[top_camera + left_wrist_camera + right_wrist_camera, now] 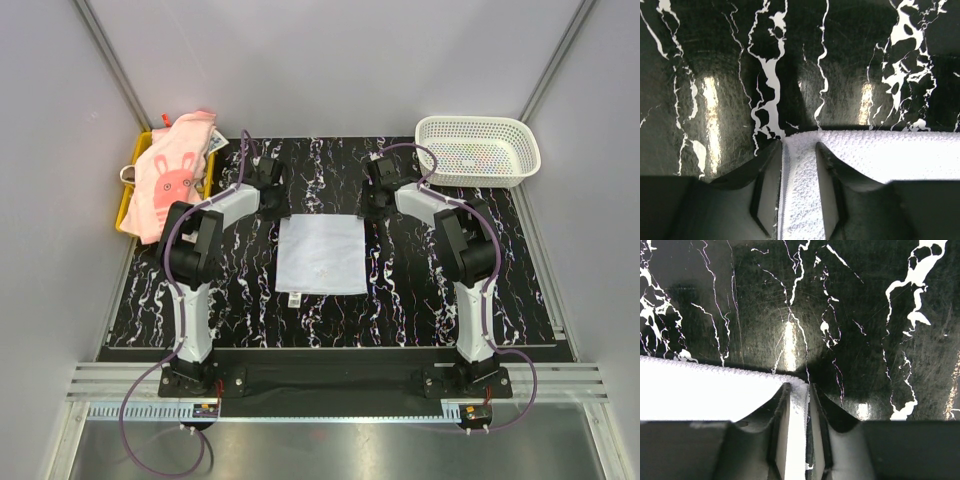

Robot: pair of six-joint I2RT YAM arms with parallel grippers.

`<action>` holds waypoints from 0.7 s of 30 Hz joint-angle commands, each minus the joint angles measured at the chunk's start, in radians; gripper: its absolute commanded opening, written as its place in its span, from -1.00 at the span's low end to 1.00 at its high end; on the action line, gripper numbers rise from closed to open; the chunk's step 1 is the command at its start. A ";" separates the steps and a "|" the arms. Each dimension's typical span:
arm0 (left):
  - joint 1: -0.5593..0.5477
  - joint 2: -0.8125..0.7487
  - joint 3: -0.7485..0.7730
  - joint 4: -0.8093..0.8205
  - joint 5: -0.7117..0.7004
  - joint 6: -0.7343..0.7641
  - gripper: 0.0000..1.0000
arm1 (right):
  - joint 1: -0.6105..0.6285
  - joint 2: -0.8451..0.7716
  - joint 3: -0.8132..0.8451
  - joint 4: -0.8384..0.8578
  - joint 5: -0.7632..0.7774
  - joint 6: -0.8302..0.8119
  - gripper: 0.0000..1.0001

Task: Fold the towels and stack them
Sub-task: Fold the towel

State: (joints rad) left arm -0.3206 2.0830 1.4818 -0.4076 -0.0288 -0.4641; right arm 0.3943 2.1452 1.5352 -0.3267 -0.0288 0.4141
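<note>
A pale blue-white towel [320,255] lies flat in the middle of the black marbled table. My left gripper [272,206] is at its far left corner. In the left wrist view the open jaws of the left gripper [799,146] straddle that corner of the towel [890,155], with cloth filling most of the gap. My right gripper [372,206] is at the far right corner. The narrow-set jaws of the right gripper [799,386] stand either side of the towel's [700,390] edge, with a dark sliver showing beside the right finger.
A pink towel with a rabbit print [170,185] is heaped on the yellow tray [125,205] at the far left. A white lattice basket [478,150] stands at the far right. Grey walls close in both sides and the back.
</note>
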 commanded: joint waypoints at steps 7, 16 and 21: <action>0.006 0.008 -0.034 0.102 0.023 0.010 -0.51 | -0.003 0.025 0.037 0.029 0.004 -0.029 -0.68; 0.009 -0.035 -0.061 0.203 0.017 0.025 -1.00 | -0.005 0.024 0.065 0.048 0.021 -0.064 -0.93; 0.012 -0.133 -0.110 0.275 -0.002 0.012 -1.00 | -0.005 -0.047 0.025 0.113 0.050 -0.070 -0.98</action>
State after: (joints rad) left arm -0.3183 2.0575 1.3960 -0.2317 -0.0216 -0.4564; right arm 0.3939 2.1681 1.5593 -0.2890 -0.0109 0.3687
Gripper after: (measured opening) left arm 0.024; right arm 0.021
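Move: The folded pale towel's far-left corner lies right under the left fingertips, about 1 cm down, and its far-right corner sits the same way under the right hand. The towel's tag sticks out of the near edge about 20 cm back and 3 cm right of the left hand. The yellow bin of pink towels stands some 27 cm left and 6 cm ahead of the left hand, the white basket about 28 cm right and 17 cm ahead of the right. Staying down at table height, both hands shut their part-open fingers completely, the left pinching the towel's far-left corner and the right its far-right corner. While closing, each travels about 1.5 cm forward, away from the bases, the left from the outset and the right only after a brief hold, with the left fingers tilting up by about 5 degrees. ##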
